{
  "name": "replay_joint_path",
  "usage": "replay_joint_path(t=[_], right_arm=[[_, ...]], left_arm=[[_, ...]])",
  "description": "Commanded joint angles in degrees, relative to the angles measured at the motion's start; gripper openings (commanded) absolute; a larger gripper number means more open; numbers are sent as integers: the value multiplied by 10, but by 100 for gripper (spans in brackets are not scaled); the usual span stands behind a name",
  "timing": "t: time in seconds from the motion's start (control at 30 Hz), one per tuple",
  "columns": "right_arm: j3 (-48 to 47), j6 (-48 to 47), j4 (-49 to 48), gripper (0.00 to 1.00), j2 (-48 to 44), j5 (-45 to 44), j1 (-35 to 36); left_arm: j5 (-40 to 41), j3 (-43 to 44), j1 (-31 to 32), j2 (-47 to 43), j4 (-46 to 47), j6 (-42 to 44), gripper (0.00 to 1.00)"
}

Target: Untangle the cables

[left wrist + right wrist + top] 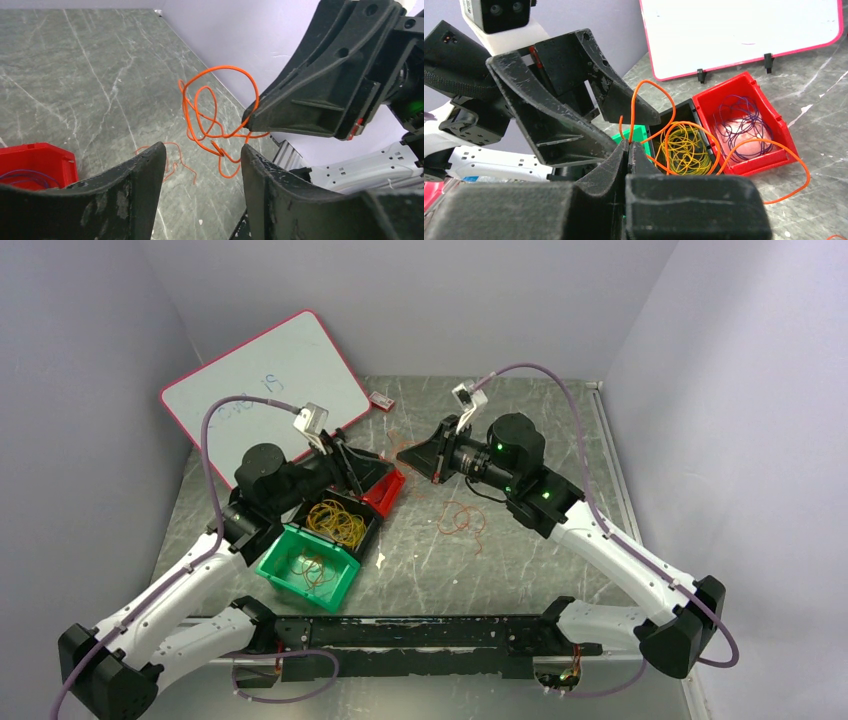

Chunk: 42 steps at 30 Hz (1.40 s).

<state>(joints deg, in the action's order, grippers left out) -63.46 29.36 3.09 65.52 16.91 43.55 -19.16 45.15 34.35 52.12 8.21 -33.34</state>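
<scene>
An orange cable hangs in tangled loops above the table, and my right gripper is shut on its top end. My left gripper is open just short of the lowest loop, which hangs near its right finger; nothing is between the jaws. From above, the two grippers meet tip to tip over the red bin. More orange and reddish cables lie loose on the table, with a thin reddish one below the left fingers.
Three bins stand by the left arm: a green one with orange loops, a black one with yellow loops, and a red one with purple loops. A pink-framed whiteboard leans at the back left. A small red-and-white object lies beside it.
</scene>
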Motion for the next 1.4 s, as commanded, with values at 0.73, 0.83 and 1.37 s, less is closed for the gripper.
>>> replay_joint_path(t=[0.73, 0.83, 1.37], right_arm=[[33, -5, 42, 6, -39, -51, 7], [34, -17, 91, 19, -52, -113, 7], [153, -200, -92, 57, -143, -65, 7]], left_arm=[[91, 52, 3, -6, -49, 62, 7], [97, 93, 3, 2, -107, 112, 7], [44, 256, 3, 85, -205, 215, 7]])
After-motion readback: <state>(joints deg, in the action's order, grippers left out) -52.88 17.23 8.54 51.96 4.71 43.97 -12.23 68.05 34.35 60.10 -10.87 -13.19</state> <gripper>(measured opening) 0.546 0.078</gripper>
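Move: The orange cable's loop, strung between the two hands, lies only about 1 cm ahead and 1 cm right of the open left fingers, level with them. The red box's middle is roughly 11 cm ahead, 6 cm left and 30 cm below the left hand; the black box is about level with it, 11 cm left and equally low. The right hand already pinches the cable; the part wanted is about 2 cm to its left, 1 cm lower. Left hand pinches the orange cable, then rises about 6 cm; right releases it, going 6 cm right and down. ##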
